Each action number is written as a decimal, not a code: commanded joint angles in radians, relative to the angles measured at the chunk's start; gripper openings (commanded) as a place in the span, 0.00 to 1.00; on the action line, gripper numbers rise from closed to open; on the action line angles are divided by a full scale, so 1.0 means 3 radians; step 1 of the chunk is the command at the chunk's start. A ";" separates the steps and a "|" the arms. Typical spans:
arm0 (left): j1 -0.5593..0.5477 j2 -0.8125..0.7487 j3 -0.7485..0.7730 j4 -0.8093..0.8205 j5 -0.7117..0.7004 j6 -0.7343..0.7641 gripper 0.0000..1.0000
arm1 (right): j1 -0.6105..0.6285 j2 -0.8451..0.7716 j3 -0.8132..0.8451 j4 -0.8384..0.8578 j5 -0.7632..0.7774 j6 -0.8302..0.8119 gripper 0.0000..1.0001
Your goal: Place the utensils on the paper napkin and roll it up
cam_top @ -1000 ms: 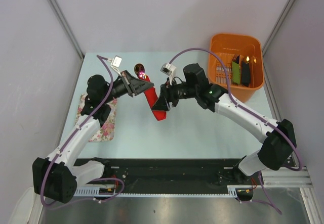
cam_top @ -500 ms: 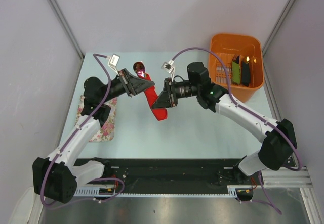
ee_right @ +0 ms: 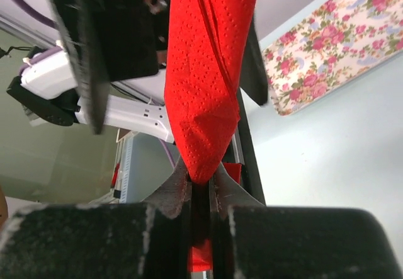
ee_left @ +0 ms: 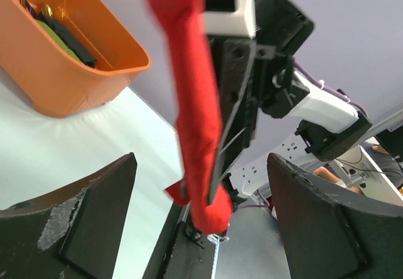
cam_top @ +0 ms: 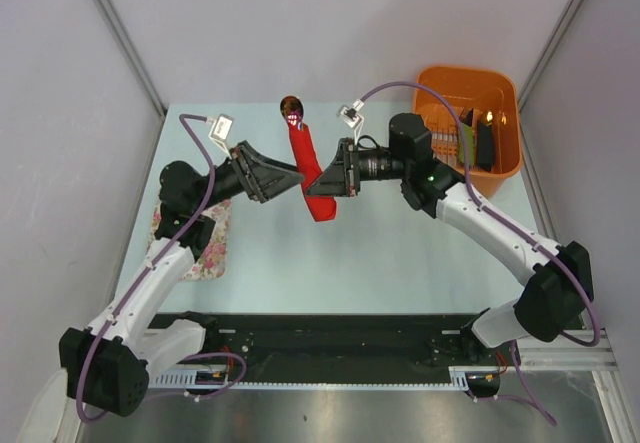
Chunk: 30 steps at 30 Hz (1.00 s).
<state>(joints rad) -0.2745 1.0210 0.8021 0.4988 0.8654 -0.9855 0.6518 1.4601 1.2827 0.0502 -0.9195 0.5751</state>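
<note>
The paper napkin (cam_top: 310, 168) is a narrow red roll held above the table, tilted, between both grippers. A dark red spoon bowl (cam_top: 290, 107) sticks out of its far end; the other utensils are hidden inside. My right gripper (cam_top: 326, 189) is shut on the roll's lower end, and its wrist view shows the red paper (ee_right: 208, 71) pinched at the gripper's tips (ee_right: 200, 177). My left gripper (cam_top: 296, 177) is open, with its fingers standing wide on either side of the roll (ee_left: 195, 102) without touching it.
An orange basket (cam_top: 465, 70) with green and black oblong items stands at the back right, also in the left wrist view (ee_left: 69, 71). A white floral cloth (cam_top: 205, 248) lies at the table's left under the left arm.
My left gripper has opened and let go of the roll. My right gripper has shut on its lower end and lifted it a little.
</note>
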 commanded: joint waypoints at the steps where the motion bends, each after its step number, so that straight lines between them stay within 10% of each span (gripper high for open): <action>1: -0.0021 -0.0070 -0.0132 0.0086 0.0040 0.0003 0.89 | 0.0016 -0.0250 0.0091 0.0395 0.0002 0.0077 0.00; 23: -0.0246 0.0191 -0.0117 0.0822 -0.0082 -0.0545 0.57 | 0.0128 -0.0239 0.0050 0.0385 0.0074 -0.0020 0.00; 30: -0.0251 0.0207 -0.0112 0.0848 -0.0108 -0.0545 0.11 | 0.0134 -0.0224 0.0050 0.0385 0.0074 -0.0030 0.00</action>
<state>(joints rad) -0.3450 1.0775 0.7517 0.7174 0.8574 -1.1458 0.6830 1.4212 1.2808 0.0978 -0.8841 0.5823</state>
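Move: The rolled napkin stands nearly upright in the right hand's shut fingers. Its middle is about 3 cm to the right of the left hand, 2 cm ahead and 2 cm higher. Its spoon head sticks out on top, roughly 6 cm ahead of that hand and 11 cm above. The flowered tray lies some 24 cm to the left, 4 cm ahead and 30 cm below. From the right hand, the roll's middle is about 2 cm ahead, 1 cm left and 5 cm up. The left hand's open fingers close around the rolled napkin and pinch it above the right hand's grip. To get there it dips under 2 cm and comes back up, moving about 2 cm right and 1 cm back. The right hand keeps its pinch low on the roll, lifts it about 2 cm early on with a slight draw back, then holds almost still. ##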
